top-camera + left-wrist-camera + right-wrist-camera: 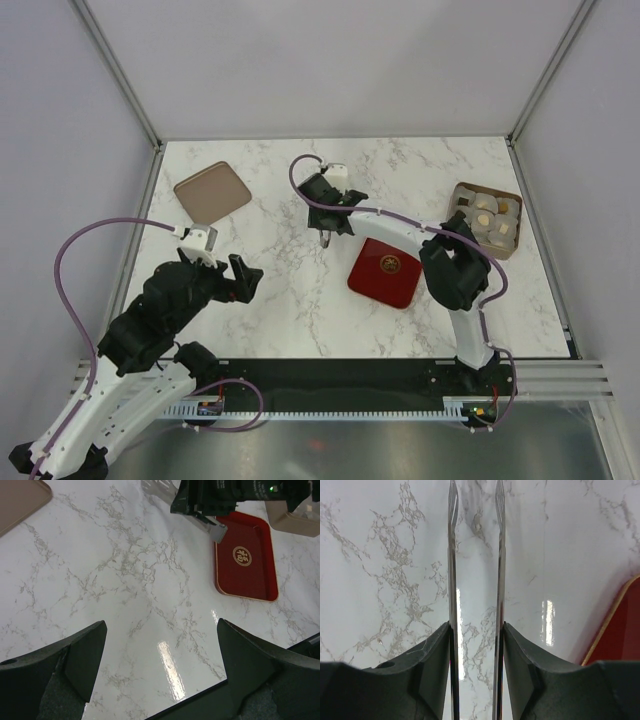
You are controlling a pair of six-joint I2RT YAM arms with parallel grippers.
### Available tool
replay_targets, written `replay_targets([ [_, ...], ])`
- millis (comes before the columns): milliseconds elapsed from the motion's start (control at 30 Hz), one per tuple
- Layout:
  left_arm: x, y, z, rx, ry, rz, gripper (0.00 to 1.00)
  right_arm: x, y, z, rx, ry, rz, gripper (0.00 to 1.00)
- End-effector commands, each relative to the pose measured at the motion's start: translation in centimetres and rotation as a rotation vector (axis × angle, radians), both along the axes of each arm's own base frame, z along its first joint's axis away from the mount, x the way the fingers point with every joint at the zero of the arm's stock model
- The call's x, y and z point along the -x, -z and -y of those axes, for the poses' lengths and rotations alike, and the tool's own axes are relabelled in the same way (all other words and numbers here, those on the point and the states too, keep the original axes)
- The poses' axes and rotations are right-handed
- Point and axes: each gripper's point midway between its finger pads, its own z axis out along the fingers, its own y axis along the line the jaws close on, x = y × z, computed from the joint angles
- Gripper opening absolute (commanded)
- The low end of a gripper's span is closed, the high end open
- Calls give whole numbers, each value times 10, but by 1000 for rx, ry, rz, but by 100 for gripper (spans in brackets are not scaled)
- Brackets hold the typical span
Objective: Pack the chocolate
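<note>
The chocolate, several cream and tan pieces, lies in a brown box at the right of the table. A red tray with a gold emblem lies near the middle, and also shows in the left wrist view as the red tray. My right gripper hovers just left of the tray, shut on metal tongs. The tong arms stand apart with only bare marble between their tips. My left gripper hangs open over bare marble at the near left, far from the chocolate.
A tan square lid lies at the far left of the marble table. The right arm's elbow sits between the tray and the box. Grey walls enclose the table on three sides.
</note>
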Motion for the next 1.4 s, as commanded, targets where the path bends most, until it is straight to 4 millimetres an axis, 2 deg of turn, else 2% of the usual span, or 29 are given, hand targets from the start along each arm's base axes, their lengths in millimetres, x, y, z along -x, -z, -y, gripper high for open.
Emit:
replay_targets([
  [0, -4, -5, -5, 19, -47, 16, 100, -19, -4, -25, -63, 72, 100, 52],
  [133, -4, -5, -7, 20, -59, 18, 100, -11, 23, -42, -44, 33, 73, 54],
  [233, -4, -5, -6, 19, -58, 15, 100, -2, 39, -42, -28, 37, 49, 60],
  [433, -6, -2, -7, 7, -63, 3, 100, 8, 49, -44, -17, 26, 30, 73],
  [467, -6, -2, -8, 6, -70, 3, 100, 8, 47, -44, -23, 25, 30, 76],
  [600, -7, -3, -12, 9, -94, 9, 100, 9, 39, -41, -4, 10, 33, 98],
  [733, -8, -3, -14, 5, -108, 5, 100, 16, 26, -41, -16, -20, 26, 98],
  [767, -8, -2, -15, 1, -115, 2, 100, 17, 13, -41, -33, -30, 36, 98],
  [833, -10, -4, -17, -6, -127, 4, 100, 28, 6, -38, -37, -74, 19, 97],
  [867, -11, -6, -16, -15, -123, 3, 100, 33, -18, -36, -68, -90, 43, 96],
  [933, -16, -9, -15, -43, -122, 3, 100, 49, -26, -24, -68, -138, 28, 96],
  [967, -23, -8, -13, -75, -134, -15, 100, 56, -56, -18, -110, -152, 73, 95],
  [1000, -30, -9, -18, -110, -170, -15, 100, 68, -49, -5, -90, -160, 56, 95],
  [1033, -36, -9, -20, -152, -184, -14, 100, 75, -54, 1, -97, -173, 64, 94],
  [1067, -44, -17, -19, -175, -194, -11, 100, 83, -82, 11, -132, -192, 119, 95],
  [1100, -56, -9, -16, -241, -204, -48, 100, 95, -68, 25, -108, -204, 99, 95],
  [1133, -66, -19, -12, -276, -200, -35, 100, 105, -90, 34, -140, -227, 145, 95],
  [1167, -75, -18, -11, -314, -206, -42, 100, 115, -79, 45, -121, -234, 129, 95],
  [1200, -93, -4, -12, -418, -228, -81, 100, 121, -82, 52, -131, -232, 141, 95],
  [1233, -103, -1, -12, -456, -238, -91, 99, 128, -99, 60, -169, -228, 178, 95],
  [1267, -120, -7, -17, -458, -274, -82, 99, 136, -91, 67, -168, -238, 167, 95],
  [1300, -136, 14, -11, -502, -237, -139, 98, 140, -93, 71, -178, -241, 176, 95],
  [1333, -146, 20, -9, -497, -223, -159, 97, 144, -95, 76, -186, -241, 183, 94],
  [1367, -168, 17, -16, -464, -249, -156, 96, 153, -101, 84, -209, -243, 199, 94],
])
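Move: The right hand, holding the tongs, is to set them on bare marble some 4 cm left, 1 cm back and about 7 cm below. From it the red tray lies some 14 cm right and 8 cm back, the tan lid tray about 26 cm left and 11 cm farther out. The open left hand has that lid tray about 33 cm ahead, 8 cm left and 22 cm below, and the tongs' spot 21 cm ahead, 13 cm right. Still gripping the tongs, the right hand lowers them about 6 cm and 4 cm to the left onto the marble, stays there while its fingers open wide and let go, then lifts clear, swinging back and right towards the red tray as its fingers tip upward. Late on, the open left hand shoots forward some 13 cm towards the lid tray, rolling left side up by about 25 degrees. ##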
